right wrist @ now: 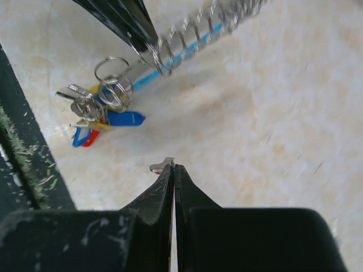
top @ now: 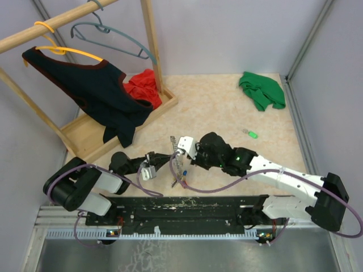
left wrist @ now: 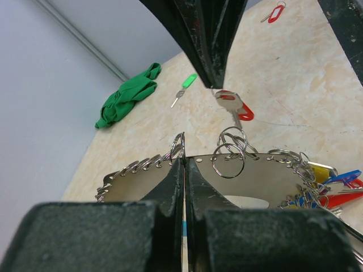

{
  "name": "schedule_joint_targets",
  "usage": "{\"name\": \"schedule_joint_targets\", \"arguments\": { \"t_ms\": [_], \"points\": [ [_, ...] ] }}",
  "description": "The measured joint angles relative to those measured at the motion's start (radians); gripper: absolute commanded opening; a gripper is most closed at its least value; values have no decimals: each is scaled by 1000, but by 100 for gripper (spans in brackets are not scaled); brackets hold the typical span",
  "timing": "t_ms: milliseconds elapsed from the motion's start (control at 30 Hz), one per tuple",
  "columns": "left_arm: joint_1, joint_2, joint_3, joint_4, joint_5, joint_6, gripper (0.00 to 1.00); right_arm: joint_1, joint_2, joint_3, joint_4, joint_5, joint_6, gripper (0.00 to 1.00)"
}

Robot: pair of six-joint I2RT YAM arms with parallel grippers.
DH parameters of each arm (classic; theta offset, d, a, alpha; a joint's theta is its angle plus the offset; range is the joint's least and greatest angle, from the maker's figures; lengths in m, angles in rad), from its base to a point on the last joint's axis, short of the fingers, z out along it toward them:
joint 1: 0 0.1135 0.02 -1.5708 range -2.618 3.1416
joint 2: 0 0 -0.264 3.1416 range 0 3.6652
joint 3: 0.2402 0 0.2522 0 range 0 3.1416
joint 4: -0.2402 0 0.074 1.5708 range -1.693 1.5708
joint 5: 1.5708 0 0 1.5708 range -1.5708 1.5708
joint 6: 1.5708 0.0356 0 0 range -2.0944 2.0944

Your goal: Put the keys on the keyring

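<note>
My left gripper (left wrist: 184,161) is shut on the edge of the keyring (left wrist: 249,175), a silvery loop lined with small rings, with blue, yellow and red tags (left wrist: 332,187) at its right end. Just above the keyring hangs the red key (left wrist: 232,105), with my right gripper (right wrist: 173,165) shut on it; its metal tip (right wrist: 160,166) pokes out between the fingers. The right wrist view shows the keyring's coil (right wrist: 193,37) with its light-blue segment and tags (right wrist: 102,122). From above, both grippers (top: 170,160) (top: 179,152) meet at the keyring (top: 180,170). The green key (top: 251,134) (left wrist: 186,85) lies alone on the table.
A green cloth (top: 261,90) lies at the back right. A wooden clothes rack (top: 122,116) with a dark vest and a red cloth stands at the back left. Another small key with a red tag (left wrist: 275,12) lies farther out. A black rail (top: 187,207) runs along the near edge.
</note>
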Motion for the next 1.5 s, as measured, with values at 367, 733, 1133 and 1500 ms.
{"name": "schedule_joint_targets", "arguments": {
  "t_ms": [367, 733, 1133, 1500],
  "points": [
    [0, 0, -4, 0, -6, 0, 0, -70, 216, 130, -363, 129, 486, 0],
    [0, 0, -4, 0, -9, 0, 0, -242, 512, 211, -312, 150, 510, 0],
    [0, 0, -4, 0, -10, 0, 0, -263, 648, 287, -220, 195, 473, 26],
    [0, 0, -4, 0, -9, -1, 0, -264, 318, 137, -66, 15, 332, 47]
  ]
}}
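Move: The right hand still holds the red-tagged key; the bare table spot it is taken to lies about 8 cm ahead, 6 cm to its right and 14 cm below. The keyring, pinched by the left hand, is level ahead-wise, some 5 cm left and 3 cm lower; its key bunch hangs 2 cm back, 3 cm left, 11 cm down. From the left hand, that spot is roughly 8 cm ahead, 11 cm right, 13 cm below. Right hand lowers the red-tagged key some 13 cm, forward and right onto the table, opens, rises 7 cm. ##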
